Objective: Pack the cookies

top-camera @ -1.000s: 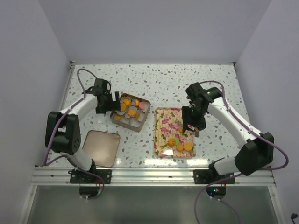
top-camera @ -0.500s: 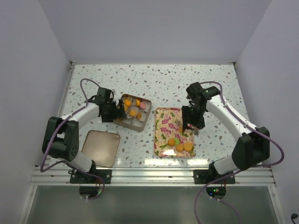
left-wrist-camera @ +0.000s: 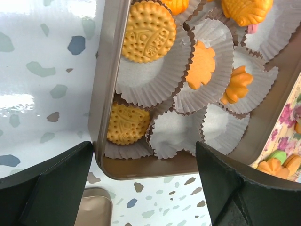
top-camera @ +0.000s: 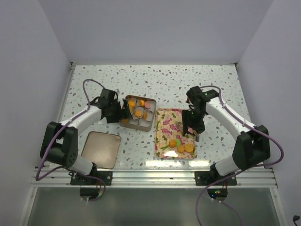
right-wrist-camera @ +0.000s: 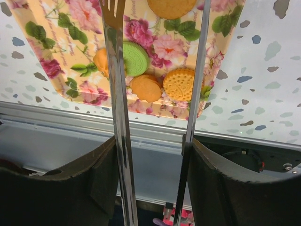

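Note:
Orange cookies [top-camera: 181, 146] and a green cookie [right-wrist-camera: 135, 58] lie at the near end of the flowered tray [top-camera: 165, 125]. More orange cookies [left-wrist-camera: 148, 31] sit in white paper cups [left-wrist-camera: 176, 134] inside the brown tin [left-wrist-camera: 106, 84]; some cups are empty. My left gripper [top-camera: 121, 113] is open, its fingers on either side of the tin's near left corner [left-wrist-camera: 145, 157]. My right gripper [top-camera: 193, 126] holds metal tongs [right-wrist-camera: 117, 108]. The two tong arms stand apart above the tray, with an orange cookie between them.
The tin's lid [top-camera: 101, 149] lies upside down near the front left, beside the left arm's base. The tin [top-camera: 126, 123] and the tray stand close together mid-table. The table's front rail [right-wrist-camera: 141, 127] runs just past the tray's near edge.
My left gripper has moved right, and the tin has slid and turned toward the tray. The right arm with the tongs has shifted only slightly over the tray.

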Tool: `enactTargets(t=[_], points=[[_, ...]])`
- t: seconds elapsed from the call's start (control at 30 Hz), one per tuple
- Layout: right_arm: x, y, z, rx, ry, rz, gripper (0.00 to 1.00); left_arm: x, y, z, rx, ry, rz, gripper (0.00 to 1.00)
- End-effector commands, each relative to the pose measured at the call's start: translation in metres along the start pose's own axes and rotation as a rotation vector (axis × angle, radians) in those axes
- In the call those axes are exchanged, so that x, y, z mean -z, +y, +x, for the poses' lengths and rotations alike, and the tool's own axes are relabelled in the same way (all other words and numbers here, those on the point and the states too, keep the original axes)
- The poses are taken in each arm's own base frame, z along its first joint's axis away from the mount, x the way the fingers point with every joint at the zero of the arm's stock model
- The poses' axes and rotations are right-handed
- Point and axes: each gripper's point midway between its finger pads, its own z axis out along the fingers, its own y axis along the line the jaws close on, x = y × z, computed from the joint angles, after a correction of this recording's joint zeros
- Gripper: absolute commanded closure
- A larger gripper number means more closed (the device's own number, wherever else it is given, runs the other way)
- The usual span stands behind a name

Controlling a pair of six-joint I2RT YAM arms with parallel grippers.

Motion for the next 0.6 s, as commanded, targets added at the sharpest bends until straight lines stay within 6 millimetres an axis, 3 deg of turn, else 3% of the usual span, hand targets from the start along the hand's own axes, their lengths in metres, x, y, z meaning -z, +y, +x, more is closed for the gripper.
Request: enactTargets(t=[0.0,0.23,0.57], points=[[-0.006,0.0,0.005,0.015,0.013,-0.02,0.44,0.013,-0.036,-0.024,-0.008,-0.074,0.112,0.05],[-0.005,-0.001,0.008,0.007,0.016,-0.02,0.44,0.022,-0.048,-0.014,0.027,-0.062,0.153,0.05],[0.01,-0.005,0.027,-0.006,0.023,-0.022,0.45,0.054,-0.052,-0.027,0.028,-0.121,0.128,0.05]])
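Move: The box's middle lies about 5 cm ahead and 5 cm right of the left hand, whose left finger stands outside the wall by the near-left corner; the flowered tray is centred some 22 cm right and 7 cm back. From the right hand, which holds the tongs, the farthest cookie is roughly 3 cm ahead, 3 cm left and 10 cm down, the green cookie 2 cm back and 5 cm left, the round biscuit 5 cm back, straight in line. Rightward first, by about 2 cm, the open left hand keeps pushing the box with its left finger on the outside of the left wall, then climbs nearly 5 cm straight up and comes free of the corner. Meanwhile the right hand eases back about 1.5 cm, dipping 1 cm and starting to rise again, the grip on the tongs unchanged over the flowered tray. ##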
